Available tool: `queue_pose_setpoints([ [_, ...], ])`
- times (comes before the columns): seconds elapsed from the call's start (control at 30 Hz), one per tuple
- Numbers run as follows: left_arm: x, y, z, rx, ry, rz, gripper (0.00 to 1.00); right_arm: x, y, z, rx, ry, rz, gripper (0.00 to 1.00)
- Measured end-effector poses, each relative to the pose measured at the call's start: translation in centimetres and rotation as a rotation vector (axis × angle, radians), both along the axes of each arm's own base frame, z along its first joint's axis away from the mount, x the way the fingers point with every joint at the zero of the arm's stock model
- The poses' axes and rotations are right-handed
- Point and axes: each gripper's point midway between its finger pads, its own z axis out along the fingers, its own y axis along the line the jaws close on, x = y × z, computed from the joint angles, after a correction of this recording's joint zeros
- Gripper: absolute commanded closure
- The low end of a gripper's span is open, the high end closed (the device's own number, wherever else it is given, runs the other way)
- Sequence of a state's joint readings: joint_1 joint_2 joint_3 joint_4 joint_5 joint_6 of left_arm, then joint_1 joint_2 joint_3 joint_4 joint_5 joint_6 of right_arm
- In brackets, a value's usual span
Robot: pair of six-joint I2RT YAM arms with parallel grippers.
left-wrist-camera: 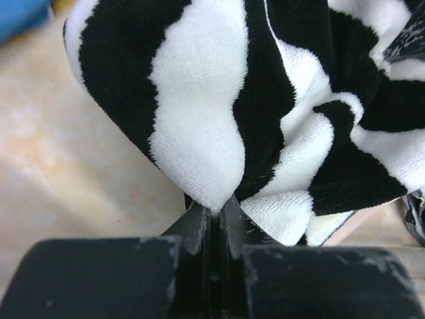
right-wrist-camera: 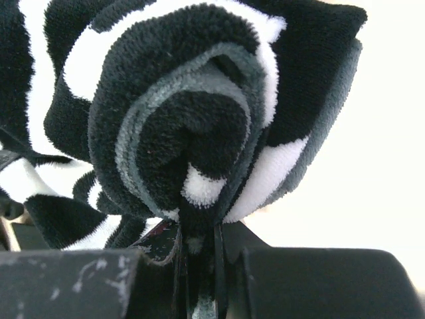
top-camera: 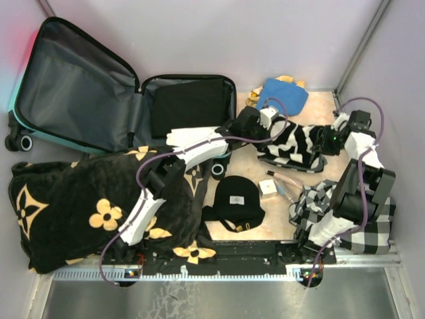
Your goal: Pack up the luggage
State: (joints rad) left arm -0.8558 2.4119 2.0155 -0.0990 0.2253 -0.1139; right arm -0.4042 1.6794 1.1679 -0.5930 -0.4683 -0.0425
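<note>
The luggage point(top-camera: 73, 80) lies open at the back left, grey lining up, with a black folded item point(top-camera: 189, 106) in its right half. A black-and-white zebra-striped fleece cloth point(top-camera: 292, 143) hangs stretched between both grippers, right of the luggage. My left gripper point(top-camera: 264, 136) is shut on the cloth's left end; the left wrist view shows the jaws point(left-wrist-camera: 216, 209) pinching a white edge of the cloth point(left-wrist-camera: 192, 100). My right gripper point(top-camera: 320, 141) is shut on the right end, where the right wrist view shows bunched folds point(right-wrist-camera: 166, 100) clamped at the fingertips point(right-wrist-camera: 199, 229).
A big black blanket with tan flowers point(top-camera: 86, 206) fills the near left. A black beanie point(top-camera: 234, 199) and a small white box point(top-camera: 267, 187) lie in the middle. A black-and-white checked cloth point(top-camera: 345, 212) sits near right. A blue item point(top-camera: 282, 93) lies at the back.
</note>
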Motion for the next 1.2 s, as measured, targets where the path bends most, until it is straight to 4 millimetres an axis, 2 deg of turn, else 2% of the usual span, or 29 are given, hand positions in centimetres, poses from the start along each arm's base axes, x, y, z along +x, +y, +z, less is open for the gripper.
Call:
queue_pose_setpoints([
  [0.07,0.4,0.1,2.0,-0.01,-0.059,-0.005,1.0,0.5,-0.1,2.7,-0.018,-0.065,-0.001,1.0],
  [0.13,1.0,0.4,4.9,-0.033,-0.123,-0.005,1.0,1.2,0.0,5.7,-0.03,-0.138,0.0,1.0],
  [0.2,1.5,1.0,8.7,-0.073,-0.188,0.0,1.0,2.2,0.4,8.9,-0.039,-0.218,0.01,1.0],
  [0.3,2.5,3.2,15.0,-0.137,-0.269,0.019,1.0,3.7,1.8,12.9,-0.038,-0.317,0.034,1.0],
  [0.4,3.8,7.0,19.9,-0.172,-0.337,0.062,1.0,5.4,5.8,16.0,-0.021,-0.406,0.111,1.0],
  [0.5,5.1,11.7,22.5,-0.163,-0.385,0.121,1.0,6.4,10.6,18.5,-0.009,-0.475,0.211,1.0],
  [0.63,6.6,17.2,23.6,-0.12,-0.422,0.201,1.0,7.9,16.8,21.7,-0.002,-0.567,0.335,1.0],
  [0.77,8.0,22.0,23.0,-0.06,-0.434,0.286,1.0,10.5,22.2,23.6,0.014,-0.634,0.434,1.0],
  [0.87,8.6,25.6,22.0,-0.005,-0.435,0.357,1.0,12.6,25.6,22.9,0.027,-0.639,0.487,1.0],
  [1.07,10.6,32.9,20.6,0.088,-0.441,0.511,1.0,16.2,32.6,19.2,0.034,-0.613,0.569,1.0],
  [1.2,12.4,38.2,19.9,0.116,-0.427,0.624,1.0,17.9,37.3,17.6,0.042,-0.639,0.608,1.0],
])
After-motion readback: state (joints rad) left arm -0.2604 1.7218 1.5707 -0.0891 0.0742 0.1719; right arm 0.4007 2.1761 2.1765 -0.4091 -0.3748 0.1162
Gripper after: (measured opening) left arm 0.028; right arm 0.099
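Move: Both hands already grip the striped towel between them. The open suitcase half lies about 30 cm left of the left hand and 6 cm farther out, some 4 cm lower. The white towel in it is 27 cm left, level with that hand; the blue cloth is 13 cm ahead and 2 cm right. From the right hand, the suitcase half lies roughly 46 cm left and 9 cm ahead. Both hands swing the held striped towel up some 20 cm, then left nearly 40 and forward over the suitcase. ##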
